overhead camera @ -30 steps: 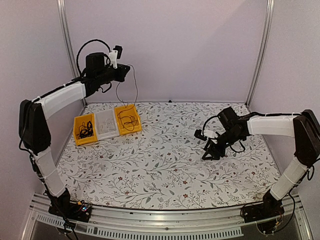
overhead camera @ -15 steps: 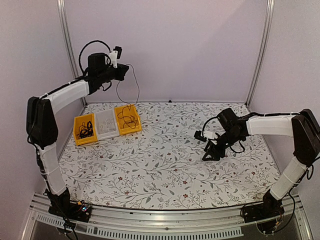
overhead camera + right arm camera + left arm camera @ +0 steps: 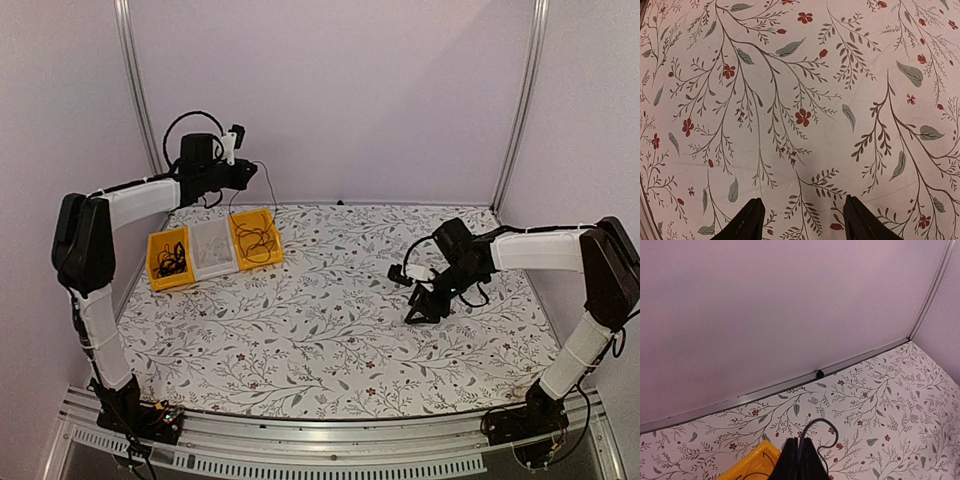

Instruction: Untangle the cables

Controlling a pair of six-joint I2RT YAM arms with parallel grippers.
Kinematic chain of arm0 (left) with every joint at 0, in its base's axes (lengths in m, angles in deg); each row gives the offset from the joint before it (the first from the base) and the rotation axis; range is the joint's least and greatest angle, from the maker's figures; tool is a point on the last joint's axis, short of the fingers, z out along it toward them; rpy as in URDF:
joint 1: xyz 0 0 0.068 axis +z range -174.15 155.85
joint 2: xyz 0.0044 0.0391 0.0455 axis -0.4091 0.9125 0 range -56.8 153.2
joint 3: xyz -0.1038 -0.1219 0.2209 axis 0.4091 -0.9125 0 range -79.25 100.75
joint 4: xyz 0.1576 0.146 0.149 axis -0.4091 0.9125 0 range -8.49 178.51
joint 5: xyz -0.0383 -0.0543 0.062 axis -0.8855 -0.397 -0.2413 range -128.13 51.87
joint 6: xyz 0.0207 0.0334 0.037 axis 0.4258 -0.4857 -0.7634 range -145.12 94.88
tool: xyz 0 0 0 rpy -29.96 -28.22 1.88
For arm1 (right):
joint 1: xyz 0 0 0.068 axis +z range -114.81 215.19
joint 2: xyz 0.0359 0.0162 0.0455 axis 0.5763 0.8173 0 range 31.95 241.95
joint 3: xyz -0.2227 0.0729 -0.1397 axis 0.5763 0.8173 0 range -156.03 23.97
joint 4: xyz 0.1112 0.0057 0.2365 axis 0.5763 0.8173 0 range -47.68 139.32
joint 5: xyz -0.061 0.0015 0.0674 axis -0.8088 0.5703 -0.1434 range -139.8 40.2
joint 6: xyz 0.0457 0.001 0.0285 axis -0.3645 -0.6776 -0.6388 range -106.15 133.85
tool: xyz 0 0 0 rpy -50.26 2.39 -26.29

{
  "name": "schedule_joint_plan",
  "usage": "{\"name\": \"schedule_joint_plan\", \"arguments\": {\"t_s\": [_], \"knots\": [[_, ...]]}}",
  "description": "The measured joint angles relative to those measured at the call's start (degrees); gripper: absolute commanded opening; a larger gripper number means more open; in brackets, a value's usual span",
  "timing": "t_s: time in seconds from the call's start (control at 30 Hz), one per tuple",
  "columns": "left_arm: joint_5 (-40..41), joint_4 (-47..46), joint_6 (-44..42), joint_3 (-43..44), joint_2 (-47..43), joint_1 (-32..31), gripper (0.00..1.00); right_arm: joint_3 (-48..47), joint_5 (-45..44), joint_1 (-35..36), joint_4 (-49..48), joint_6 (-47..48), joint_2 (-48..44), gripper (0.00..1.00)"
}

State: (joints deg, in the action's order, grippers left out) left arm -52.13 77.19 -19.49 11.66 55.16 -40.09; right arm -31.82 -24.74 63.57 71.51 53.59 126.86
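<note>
My left gripper [image 3: 252, 171] is raised at the back left, above the yellow bins, shut on a thin black cable [image 3: 271, 185] that hangs in a loop down into the right yellow bin [image 3: 255, 238]. In the left wrist view the jaws [image 3: 800, 450] pinch the cable [image 3: 826, 426], which curls out to the right. More thin black cables lie in the right bin and in the left yellow bin [image 3: 169, 259]. My right gripper [image 3: 420, 305] hovers low over the cloth at the right, open, with nothing between its fingers [image 3: 754, 220].
A clear middle bin [image 3: 211, 249] sits between the two yellow ones at the back left. The table carries a floral cloth [image 3: 330, 320]. Metal frame posts [image 3: 135, 90] stand at the back corners, with walls close behind.
The left arm has come down, lowering the hanging cable toward the right yellow bin. The right arm has barely moved.
</note>
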Motion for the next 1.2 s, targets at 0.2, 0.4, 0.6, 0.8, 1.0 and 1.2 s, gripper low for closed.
{"name": "schedule_joint_plan", "arguments": {"t_s": [0.2, 0.4, 0.6, 0.8, 1.0, 1.2], "knots": [[1.75, 1.22, 0.00, -1.09, 0.39, 0.13, 0.00, 0.00, -0.39, 0.13, 0.09, 0.15, 0.09, 0.58], [5.84, 6.38, -0.02, 4.68, 6.21, 0.22, 0.00, 0.00, -0.83, 0.13, 0.20, 0.17, 0.11, 0.58], [11.19, 11.54, 0.00, 5.07, 9.92, 0.31, 0.00, 0.00, -1.07, 0.13, 0.35, 0.20, 0.98, 0.58], [15.52, 13.11, 0.17, 4.00, 9.70, 1.31, 0.00, 0.00, -1.25, 0.17, 0.48, 0.24, 1.97, 0.58], [17.29, 14.10, 1.33, -0.31, 6.14, 3.96, 0.00, -0.02, -1.42, 0.44, 0.83, 0.39, 2.01, 0.58], [17.64, 14.64, 1.60, -2.67, 2.10, 6.25, 0.00, -0.02, -2.25, 1.49, 1.25, 0.61, 2.67, 0.58]]}}
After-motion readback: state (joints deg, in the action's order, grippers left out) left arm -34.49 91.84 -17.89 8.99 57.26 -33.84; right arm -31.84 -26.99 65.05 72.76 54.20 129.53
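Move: The shut left fingers hold the dark cable high over the right-hand yellow box, whose middle is about 24 cm below, roughly 3 cm ahead and 1 cm to the left. The white box lies some 14 cm to the hand's left and about 1 cm ahead; the left-hand yellow box, with the black cable, is about 26 cm left and 4 cm back. From the idle right hand, the right-hand yellow box is roughly 31 cm ahead, 42 cm left and 4 cm lower. Down first, about 12 cm with a slight push forward over the right-hand yellow box, the left hand then swings nearly level some 12 cm to its left, towards the white box, and rises a couple of centimetres at the end. The wrist tips its fingers down and turns counter-clockwise by about 20 degrees, while the shut fingers keep their pinch on the cable. ##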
